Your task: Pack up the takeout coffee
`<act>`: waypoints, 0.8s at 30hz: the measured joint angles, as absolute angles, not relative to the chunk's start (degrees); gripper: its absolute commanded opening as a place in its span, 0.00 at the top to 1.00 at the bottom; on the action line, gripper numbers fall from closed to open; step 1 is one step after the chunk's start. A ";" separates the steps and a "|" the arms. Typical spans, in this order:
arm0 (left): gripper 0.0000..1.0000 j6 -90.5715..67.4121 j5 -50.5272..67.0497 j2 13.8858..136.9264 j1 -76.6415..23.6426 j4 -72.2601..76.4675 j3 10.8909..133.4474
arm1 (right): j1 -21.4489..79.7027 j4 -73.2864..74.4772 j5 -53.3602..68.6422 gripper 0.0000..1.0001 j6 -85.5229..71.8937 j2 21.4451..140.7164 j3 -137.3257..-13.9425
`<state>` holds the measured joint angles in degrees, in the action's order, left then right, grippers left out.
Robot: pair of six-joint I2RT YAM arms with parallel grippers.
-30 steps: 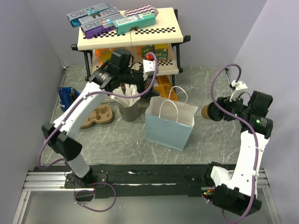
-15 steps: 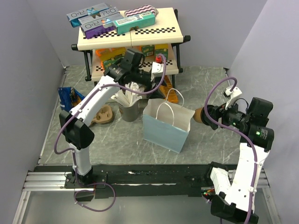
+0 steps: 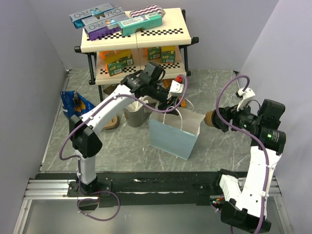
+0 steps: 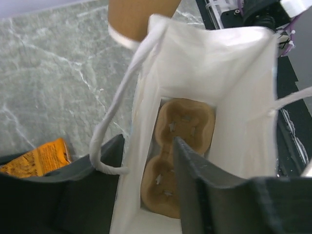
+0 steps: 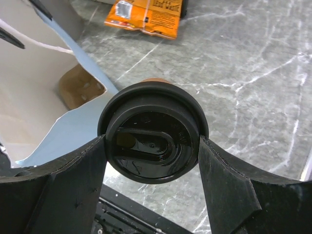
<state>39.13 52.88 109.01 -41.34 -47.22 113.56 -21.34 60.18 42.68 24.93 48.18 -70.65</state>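
The takeout coffee (image 3: 210,118), a tan paper cup with a black lid (image 5: 153,131), lies sideways in the air just right of the bag. My right gripper (image 5: 152,139) is shut on its lid. The pale blue paper bag (image 3: 173,134) stands open with a white inside (image 4: 234,87). A brown pulp carrier (image 4: 180,161) lies flat on its bottom. My left gripper (image 4: 148,141) straddles the bag's far rim, one finger inside and one outside. Its jaws are apart, with the bag wall and a white handle (image 4: 112,131) between them. The cup's tan side (image 4: 139,17) shows beyond the bag.
A grey cup of white sticks (image 3: 134,116) stands left of the bag, with another pulp carrier (image 3: 111,122) beside it. An orange packet (image 5: 146,17) lies behind the bag. A blue snack bag (image 3: 73,102) sits at the left wall, and a stocked shelf rack (image 3: 136,39) at the back.
My left arm swung right from above the stick cup to the bag's rim, its jaws narrowing. The right gripper carried the coffee a little left toward the bag.
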 measured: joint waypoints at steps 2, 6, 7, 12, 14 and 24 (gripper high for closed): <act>0.57 38.35 52.56 109.86 -41.32 -46.78 113.60 | -21.34 59.75 41.45 1.00 24.25 47.92 -70.67; 0.64 38.17 51.62 111.50 -41.04 -46.74 113.60 | -21.34 59.00 39.24 1.00 21.91 46.98 -71.02; 0.66 38.33 51.24 111.57 -40.99 -46.98 113.60 | -21.34 58.83 38.83 1.00 21.23 46.83 -71.53; 0.80 39.75 49.91 111.59 -40.95 -48.62 113.71 | -21.34 58.04 40.03 1.00 18.92 47.48 -78.50; 0.85 40.16 49.52 111.59 -40.95 -49.43 113.82 | -21.34 57.32 41.89 1.00 18.35 48.38 -82.41; 0.99 36.71 46.48 110.59 -40.95 -48.77 114.06 | -20.99 56.38 49.54 1.00 18.20 49.91 -91.57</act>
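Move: The left fingers stand half open just above the far rim of the paper bag, whose middle is about 2 cm to their right, 3 cm nearer the base and 14 cm lower. From them the straw canister is some 20 cm left and 10 cm ahead, and the orange packet about 24 cm straight ahead, both lower. For the right hand, already gripping the lidded coffee cup, the bag's middle lies roughly 20 cm left, 1 cm ahead and 16 cm below. Straight up goes the right hand by about 14 cm, keeping its grip on the lidded cup, drifting slightly left late on towards the bag and tipping its fingers up some 20 degrees. Meanwhile the left hand sinks about 3 cm with a small push forward, closes fully and pinches the bag's far rim by the handle, easing up slightly at the end. ##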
